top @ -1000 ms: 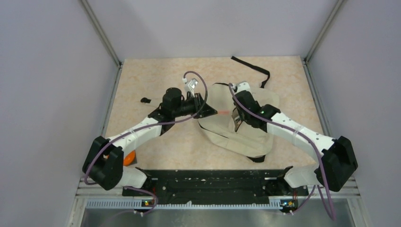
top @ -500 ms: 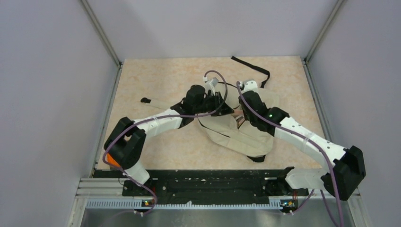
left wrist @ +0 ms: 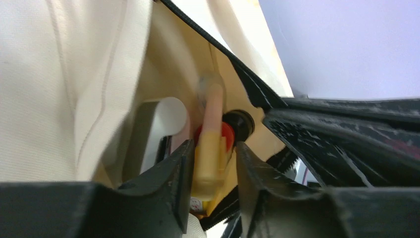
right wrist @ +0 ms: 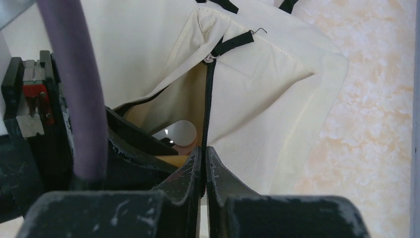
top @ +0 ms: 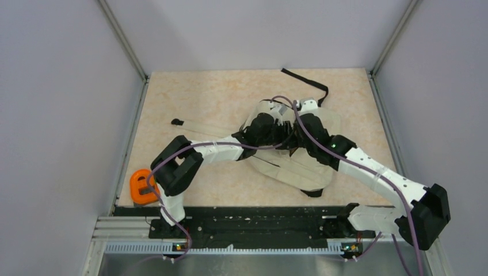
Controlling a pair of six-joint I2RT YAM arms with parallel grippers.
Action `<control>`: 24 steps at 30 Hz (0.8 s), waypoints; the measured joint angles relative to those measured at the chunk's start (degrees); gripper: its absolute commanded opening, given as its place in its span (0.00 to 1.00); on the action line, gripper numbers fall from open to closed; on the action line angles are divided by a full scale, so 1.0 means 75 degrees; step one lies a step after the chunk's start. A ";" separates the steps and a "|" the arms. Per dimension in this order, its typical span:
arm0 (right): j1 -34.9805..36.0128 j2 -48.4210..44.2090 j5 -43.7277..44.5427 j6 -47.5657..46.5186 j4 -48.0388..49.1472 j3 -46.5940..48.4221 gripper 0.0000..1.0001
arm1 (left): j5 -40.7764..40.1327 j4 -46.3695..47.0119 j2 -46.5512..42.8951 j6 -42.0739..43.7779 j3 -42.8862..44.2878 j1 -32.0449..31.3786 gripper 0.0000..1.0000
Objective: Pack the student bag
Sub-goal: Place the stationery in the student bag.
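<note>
The student bag (top: 299, 169) lies flat at mid-table, cream with black zippers, its opening towards the arms. My left gripper (top: 282, 133) reaches into the opening. In the left wrist view it (left wrist: 213, 163) is partly open around a yellow stick-shaped object (left wrist: 208, 158) with a pink end and a red part, inside the bag (left wrist: 74, 74). My right gripper (right wrist: 203, 163) is shut on the bag's black zipper edge (right wrist: 207, 99) and holds the opening up. A white rounded item (right wrist: 181, 133) lies inside the bag (right wrist: 267, 84).
An orange object (top: 141, 187) sits at the table's near left edge. A beige strap with a black end (top: 177, 122) runs left from the bag. A black strap (top: 311, 85) loops at the far side. Grey walls enclose the table.
My left arm has swung right and pushed its gripper with the yellow object into the bag's opening. The orange object at the near left is uncovered now. The right gripper has taken hold.
</note>
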 measured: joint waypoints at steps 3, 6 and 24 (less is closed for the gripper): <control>0.0000 -0.0128 0.0012 0.0073 0.0044 -0.0058 0.32 | -0.0309 -0.0096 -0.0055 0.0230 -0.0006 -0.0006 0.75; 0.0000 -0.0353 0.0114 0.0058 0.0189 -0.0055 0.48 | -0.0775 -0.0402 -0.0504 0.0597 -0.0160 -0.0006 0.79; -0.3302 0.0708 -0.2774 0.0399 0.1784 0.0137 0.65 | -0.2025 -0.1562 -0.1096 0.1935 0.0519 -0.0105 0.86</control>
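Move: The highlighter is still between the fingers of my left hand, in the mouth of the student bag. The bag's floor of packed things is about 6 cm below that hand and 2 cm to its right. The white stapler lies some 3 cm ahead, 3 cm right and 6 cm down, and the red-capped bottle 1 cm back, 5 cm right and 6 cm down. My right hand still pinches the zip edge; the zip's far end is about 9 cm ahead of it, level sideways, 6 cm lower. I spread my left fingers wide to let go of the highlighter and draw that hand up and left out of the bag, about 6 cm each way and a little forward, rolling it, then swing some 3 cm back right. My right hand opens off the zip edge, lifts 3 cm, then sweeps about 8 cm forward and 6 cm right over the bag's far right side, sinking again. ##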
